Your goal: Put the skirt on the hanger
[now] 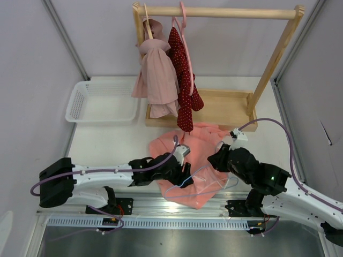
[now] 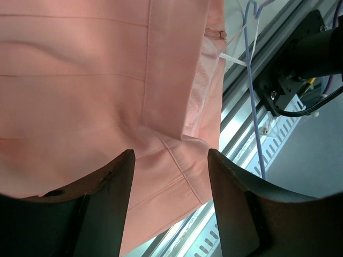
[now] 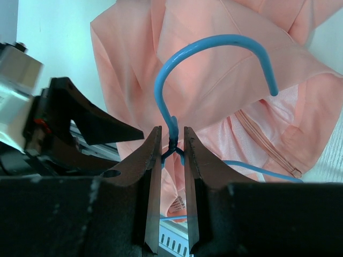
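The salmon-pink skirt (image 1: 195, 144) lies crumpled on the table between my two arms. The light-blue wire hanger (image 1: 182, 184) is held above its near part. In the right wrist view my right gripper (image 3: 172, 145) is shut on the hanger's twisted neck (image 3: 172, 140), just below the hook (image 3: 214, 45), with the skirt (image 3: 225, 91) behind it. My left gripper (image 2: 171, 166) stands open over the skirt's waist end. Its fingers (image 2: 115, 193) are wide apart and the fabric lies loose between them. Seen from above, the left gripper (image 1: 186, 170) sits at the skirt's left side and the right gripper (image 1: 215, 159) at its right.
A wooden clothes rack (image 1: 225, 107) stands at the back, holding a dusty-pink garment (image 1: 158, 75), a dark red dotted garment (image 1: 182, 80) and a pink plastic hanger (image 1: 185, 21). A white basket (image 1: 102, 101) sits at the back left. The metal rail (image 1: 177, 214) runs along the near edge.
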Action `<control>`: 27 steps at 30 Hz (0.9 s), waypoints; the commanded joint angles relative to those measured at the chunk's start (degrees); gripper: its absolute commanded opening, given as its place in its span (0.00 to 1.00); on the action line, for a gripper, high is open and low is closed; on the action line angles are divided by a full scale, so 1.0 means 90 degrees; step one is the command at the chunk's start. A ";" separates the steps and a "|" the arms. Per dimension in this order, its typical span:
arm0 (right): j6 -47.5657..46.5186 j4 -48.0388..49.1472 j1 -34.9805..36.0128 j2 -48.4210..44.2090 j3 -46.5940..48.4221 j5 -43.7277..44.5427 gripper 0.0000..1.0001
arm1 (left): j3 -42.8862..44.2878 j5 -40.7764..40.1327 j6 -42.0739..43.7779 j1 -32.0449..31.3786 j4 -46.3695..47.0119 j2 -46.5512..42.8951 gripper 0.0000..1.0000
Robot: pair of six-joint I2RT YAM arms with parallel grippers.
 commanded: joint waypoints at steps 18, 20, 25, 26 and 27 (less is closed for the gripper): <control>0.0102 -0.0020 0.0037 0.0017 -0.0022 0.0103 0.00 | 0.0974 -0.1415 -0.0607 -0.0442 -0.0165 0.1033 0.55; 0.0102 -0.0020 0.0037 0.0027 -0.0012 0.0113 0.00 | 0.1052 -0.1512 -0.0656 -0.0452 -0.0263 0.1082 0.51; 0.0092 -0.0020 0.0037 0.0047 -0.0012 0.0113 0.00 | 0.1130 -0.1513 -0.0636 -0.0462 -0.0302 0.1248 0.37; 0.0083 -0.0010 0.0037 0.0066 -0.0003 0.0113 0.00 | 0.1150 -0.1532 -0.0636 -0.0452 -0.0341 0.1287 0.35; 0.0083 -0.0020 0.0037 0.0066 -0.0002 0.0113 0.00 | 0.1150 -0.1533 -0.0646 -0.0462 -0.0361 0.1297 0.33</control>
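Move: The left hand, fingers half open and pointing right and down, has the loose corner of the skirt's waistband about 3 cm to its right, 2 cm ahead and 2 cm below. The hanger's middle stands some 7 cm to this hand's right, level with it and about 3 cm above; the hanger's neck is roughly 10 cm right, 5 cm ahead and 9 cm up. From the right hand, that waistband corner lies about 10 cm left, 4 cm back and 10 cm below. The left fingertips come to either side of the waistband's corner and take its cloth between them, narrowing to about half their gap without shutting fully. To get there the hand dips slightly, shifts about 2.5 cm right under the hanger, then eases 2.5 cm forward and sinks a little again, turning some 10 degrees counter-clockwise. The right hand stays in place, keeping its pinch on the hanger's neck. ##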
